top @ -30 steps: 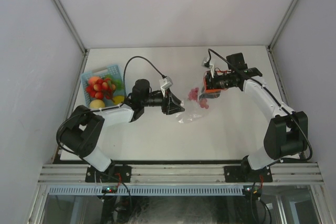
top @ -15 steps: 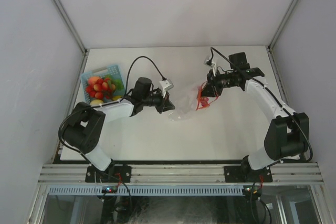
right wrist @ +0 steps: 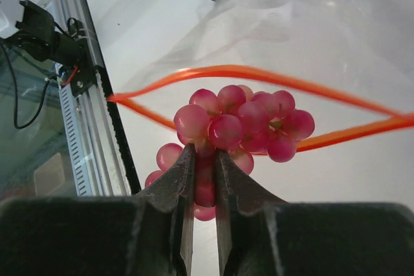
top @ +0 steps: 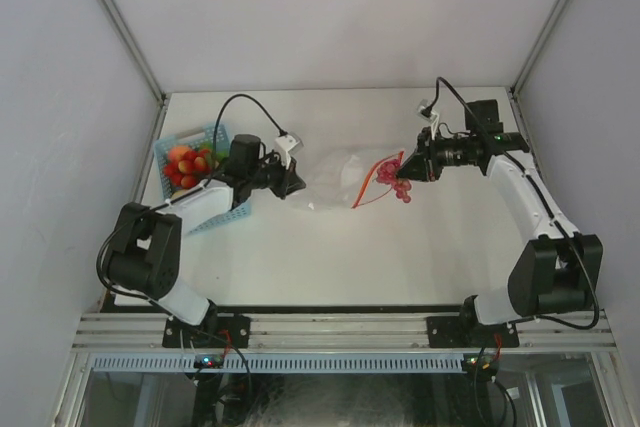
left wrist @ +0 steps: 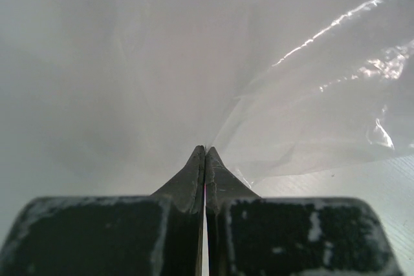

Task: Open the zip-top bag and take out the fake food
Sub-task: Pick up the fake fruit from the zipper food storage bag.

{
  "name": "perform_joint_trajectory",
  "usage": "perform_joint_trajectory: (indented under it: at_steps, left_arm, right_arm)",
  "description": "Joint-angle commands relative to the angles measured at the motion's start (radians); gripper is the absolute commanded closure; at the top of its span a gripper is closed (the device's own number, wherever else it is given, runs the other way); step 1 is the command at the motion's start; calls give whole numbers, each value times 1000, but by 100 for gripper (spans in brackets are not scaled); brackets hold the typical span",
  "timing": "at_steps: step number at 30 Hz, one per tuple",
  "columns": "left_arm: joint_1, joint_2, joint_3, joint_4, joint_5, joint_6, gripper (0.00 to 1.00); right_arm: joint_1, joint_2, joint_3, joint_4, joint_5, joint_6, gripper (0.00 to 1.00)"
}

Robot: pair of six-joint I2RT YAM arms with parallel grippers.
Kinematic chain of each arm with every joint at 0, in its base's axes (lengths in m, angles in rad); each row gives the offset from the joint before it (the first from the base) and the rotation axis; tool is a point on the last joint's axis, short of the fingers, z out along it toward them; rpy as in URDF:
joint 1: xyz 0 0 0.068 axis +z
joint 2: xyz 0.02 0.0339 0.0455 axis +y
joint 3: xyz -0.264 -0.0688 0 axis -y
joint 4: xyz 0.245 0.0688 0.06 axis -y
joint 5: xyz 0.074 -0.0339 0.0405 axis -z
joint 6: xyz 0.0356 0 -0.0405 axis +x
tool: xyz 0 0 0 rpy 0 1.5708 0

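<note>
The zip-top bag (top: 335, 179) is stretched out clear between my two grippers, its red-orange zip strip (top: 378, 171) gaping in a loop at the right end. My left gripper (top: 293, 185) is shut on the bag's left end; in the left wrist view the fingertips (left wrist: 205, 150) pinch the plastic film (left wrist: 291, 95). My right gripper (top: 402, 175) is shut on a pink grape bunch (top: 406, 190), one piece of the fake food, just outside the bag's mouth. In the right wrist view the grapes (right wrist: 239, 117) sit in front of the zip strip (right wrist: 259, 74).
A light-blue slotted basket (top: 212, 131) stands at the left, beside the left arm, with more fake food (top: 192, 163) in red, orange, green and yellow inside it. The table's frame rail (right wrist: 77, 140) shows in the right wrist view.
My left gripper has shut on the bag and pulled it left toward the basket. The right gripper has moved slightly right with the grapes, and the bag is now drawn out.
</note>
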Motion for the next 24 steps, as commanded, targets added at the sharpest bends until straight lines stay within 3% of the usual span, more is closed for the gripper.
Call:
perform_joint_trajectory:
  at_steps: [1,10,11,16,18,24]
  left_arm:
    - [29,12,84,-23,-14,12,100]
    - [54,60,172,-29,-192,-71,99]
    - [54,61,179,-29,-215,-81,95]
    - [54,13,180,-11,-344,-151,53]
    - [54,-31,164,13,-395,-183,41]
    - [74,-159,146,22,-443,-293,31]
  right_arm:
    - [-20,-88,5,-45,-133,-49,100]
    - [-54,-132,7,-61,-183,-37,100]
    - [-55,-135,11,-59,-184,-36,100]
    - [-54,-142,30,-24,-195,1,100]
    - [-52,-144,36,-6,-193,12,100]
    - [-16,-127,62,35,-183,36,100]
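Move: The left fingers are shut on the bottom edge of the zip-top bag, whose middle lies about 12 cm to their right, 2 cm ahead and 3 cm lower. The grapes are some 23 cm right, 1 cm ahead and 7 cm up; the blue basket is roughly 22 cm left, 2 cm ahead and 4 cm down. From the right hand, which already grips the grapes, the orange zip strip at the bag's mouth is about 6 cm left, 2 cm back and 5 cm below. Lift the grapes with the right gripper, up about 4.5 cm and slightly back, keeping them pinched as they clear the zip strip. Meanwhile draw the left gripper forward and left with the bag's edge, turning counter-clockwise some 25 degrees; partway, open the fingers wide to let the bag go, then rise off it at the end. ##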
